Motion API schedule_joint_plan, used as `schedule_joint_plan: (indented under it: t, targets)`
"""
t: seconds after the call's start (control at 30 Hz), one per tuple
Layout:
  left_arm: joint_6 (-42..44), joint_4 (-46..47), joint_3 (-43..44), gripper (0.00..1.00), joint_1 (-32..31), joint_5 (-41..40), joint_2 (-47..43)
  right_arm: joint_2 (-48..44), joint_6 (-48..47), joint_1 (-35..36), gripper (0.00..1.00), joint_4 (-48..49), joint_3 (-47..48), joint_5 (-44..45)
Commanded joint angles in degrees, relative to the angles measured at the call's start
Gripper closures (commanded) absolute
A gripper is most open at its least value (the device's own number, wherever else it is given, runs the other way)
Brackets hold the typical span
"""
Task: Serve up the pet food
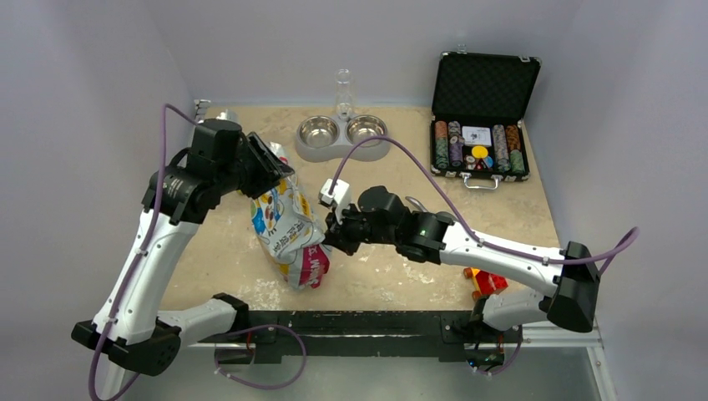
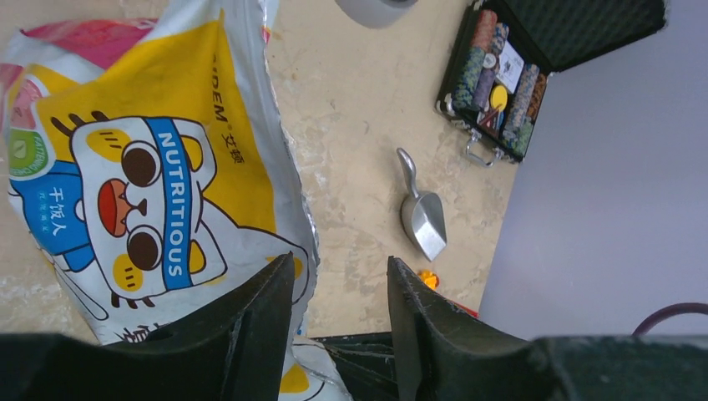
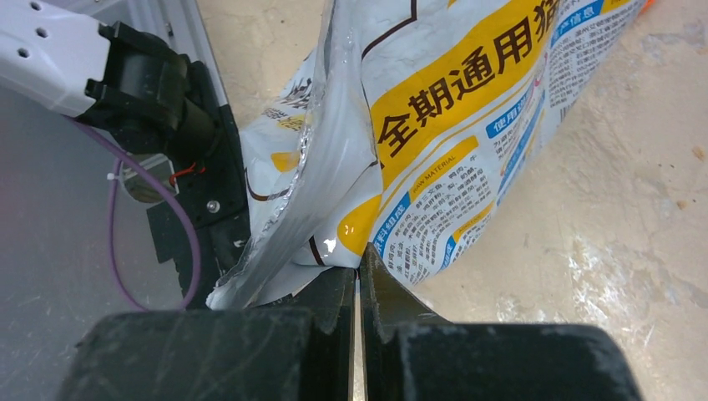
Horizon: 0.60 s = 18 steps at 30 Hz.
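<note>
The pet food is hidden; no kibble shows. A white, yellow and pink printed foil bag [image 1: 290,230] stands tilted on the table's near middle. My right gripper [image 1: 332,236] is at the bag's right side. In the right wrist view, the right gripper [image 3: 359,271] is shut, with a fold of the bag [image 3: 451,109] pinched at its tips. My left gripper [image 1: 271,167] is at the bag's upper end. In the left wrist view, the left gripper [image 2: 341,267] is open; its left finger lies over the bag's [image 2: 150,167] edge and bare table shows between the jaws.
A double steel bowl feeder [image 1: 342,134] with a clear bottle [image 1: 343,92] stands at the back centre. An open black case of poker chips [image 1: 480,125] sits back right. A metal scoop [image 2: 422,213] lies on the table. A red and orange object [image 1: 484,282] lies near the right arm's base.
</note>
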Motion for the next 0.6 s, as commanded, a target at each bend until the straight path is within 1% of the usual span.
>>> schedule_joint_plan:
  t: [0.0, 0.1, 0.13, 0.23, 0.27, 0.37, 0.47, 0.57]
  targets:
    - [-2.14, -3.88, 7.04, 0.51, 0.06, -8.65, 1.4, -0.58, -0.93, 0.61, 1.0, 1.9, 0.65, -9.09]
    - [-0.95, -6.96, 9.15, 0.49, 0.07, -9.95, 4.33, -0.4, -2.83, 1.58, 1.0, 0.49, 2.22, -9.93]
    - [-0.52, -7.06, 9.31, 0.51, 0.06, -10.25, 4.9, -0.22, -3.63, 2.06, 1.0, -0.26, 2.86, -10.2]
    - [-0.31, -7.45, 9.47, 0.65, 0.06, -12.22, 5.54, -0.17, -4.84, 3.41, 1.0, -1.84, 3.74, -9.62]
    - [-0.29, -7.7, 9.4, 0.68, 0.06, -12.87, 5.34, -0.36, -4.82, 3.79, 1.0, -1.77, 3.55, -9.38]
    - [0.56, -6.39, 7.59, 0.73, 0.06, -13.43, 3.77, -0.62, -4.42, 4.81, 1.0, -1.75, 3.25, -8.45]
    - [0.58, -3.07, 4.03, 0.81, 0.06, -11.52, 1.27, 0.11, -3.74, 5.33, 1.0, -1.52, 3.35, -7.84]
    - [0.1, -3.04, 2.2, 0.81, 0.06, -10.82, -0.08, 0.74, -3.15, 5.56, 1.0, -1.04, 3.47, -7.28]
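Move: The pet food bag stands tall under the left hand, its edge by the fingertips; its middle is about 11 cm back, level sideways and some 14 cm below. From the right hand, which already pinches the bag's other side, that middle is roughly 8 cm left, 4 cm ahead and 5 cm lower. The double bowl lies about 12 cm ahead and 13 cm right of the left hand, 30 cm down; the scoop is some 33 cm right of the right hand and 4 cm farther out, on the table. The bag's upper edge is what the left fingers close around: from half open to nearly shut, while the hand goes about 3 cm left and slightly forward, rising 2 cm and then sinking again, turning some 10 degrees counter-clockwise. The right hand keeps its pinch on the bag and draws it back about 2.5 cm and a little left, turning slightly counter-clockwise. ##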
